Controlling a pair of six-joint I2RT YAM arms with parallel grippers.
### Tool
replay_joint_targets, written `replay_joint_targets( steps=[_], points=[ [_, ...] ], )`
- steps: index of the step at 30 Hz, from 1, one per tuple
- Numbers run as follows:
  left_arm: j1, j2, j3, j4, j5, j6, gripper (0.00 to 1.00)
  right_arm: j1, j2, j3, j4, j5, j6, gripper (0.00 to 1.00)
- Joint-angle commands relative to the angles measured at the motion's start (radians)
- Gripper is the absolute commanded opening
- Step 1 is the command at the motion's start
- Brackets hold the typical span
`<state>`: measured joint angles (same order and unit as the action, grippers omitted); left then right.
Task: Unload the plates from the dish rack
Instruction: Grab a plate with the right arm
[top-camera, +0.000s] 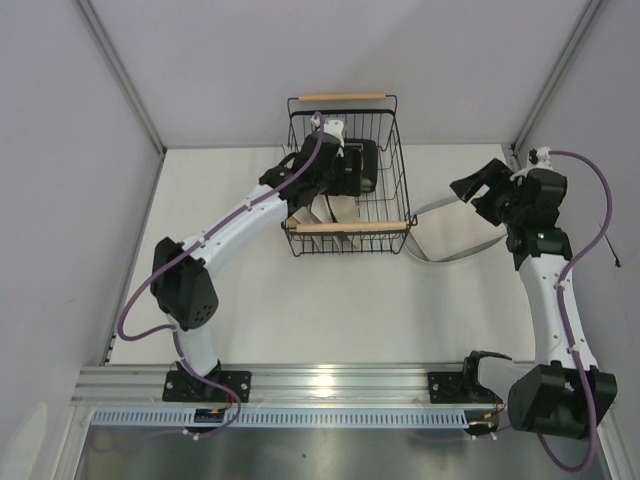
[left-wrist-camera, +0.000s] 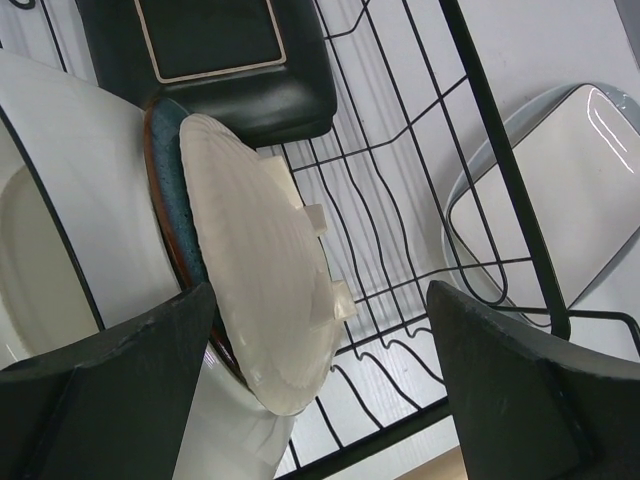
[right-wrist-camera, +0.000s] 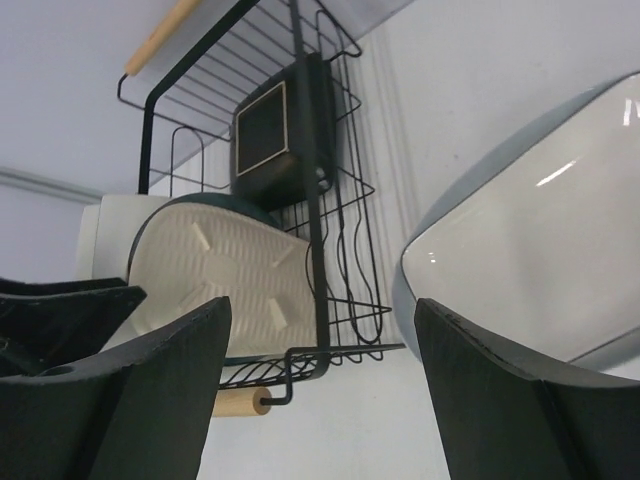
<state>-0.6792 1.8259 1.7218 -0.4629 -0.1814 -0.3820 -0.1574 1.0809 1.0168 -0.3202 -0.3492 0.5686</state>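
The black wire dish rack (top-camera: 401, 150) stands at the back middle of the table. My left gripper (top-camera: 338, 168) reaches down into it, open (left-wrist-camera: 320, 400). A cream ribbed plate (left-wrist-camera: 255, 280) stands on edge between the fingers, close to the left finger (left-wrist-camera: 110, 390). Behind it lean a dark teal plate (left-wrist-camera: 163, 180) and a white plate (left-wrist-camera: 80, 170). A dark square plate (left-wrist-camera: 215, 60) stands further along. My right gripper (top-camera: 478, 186) hovers open (right-wrist-camera: 320, 400) right of the rack, holding nothing. A grey-rimmed white plate (right-wrist-camera: 540, 240) lies flat on the table outside the rack (top-camera: 450, 250).
The rack has two wooden bar handles, one far (top-camera: 342, 97) and one near (top-camera: 330, 227). Grey side walls enclose the table. An aluminium rail (top-camera: 330, 380) with both arm bases runs along the near edge.
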Motion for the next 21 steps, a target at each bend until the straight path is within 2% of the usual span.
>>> replay_joint_targets(
  steps=[1, 15, 21],
  points=[
    [-0.005, 0.030, 0.044, -0.069, -0.032, -0.032, 0.93, 0.047, 0.042, 0.081, 0.017, -0.001, -0.053, 0.81],
    [-0.017, 0.035, 0.001, -0.014, 0.054, -0.084, 0.91, 0.243, 0.368, 0.313, -0.020, -0.105, -0.165, 0.80],
    [-0.017, -0.017, -0.074, 0.094, 0.143, -0.110, 0.91, 0.295, 0.536, 0.410, 0.027, -0.172, -0.106, 0.80]
  ],
)
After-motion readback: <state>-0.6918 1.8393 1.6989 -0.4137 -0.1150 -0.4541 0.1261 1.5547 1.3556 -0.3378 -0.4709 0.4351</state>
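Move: The ribbed plate, rightmost of those standing in the rack, lies about 25 cm to the right gripper's left, 6 cm ahead and 12 cm below. The teal plate stands some 3 cm left of the ribbed plate, the dark dish roughly 8 cm beyond it; the rack's right rim crosses the way about 13 cm left and 4 cm ahead. From the left gripper, the ribbed plate is 1 cm ahead, 1 cm left and 8 cm below. Sweep the right gripper about 12 cm left and 7 cm forward towards the ribbed plate, up to the rack's right rim, finally sinking 3 cm, turning the wrist some 25 degrees counter-clockwise with fingers kept open. Meanwhile ease the open left gripper 2 cm right, its left finger behind the ribbed plate pushing it away from the teal plate. ##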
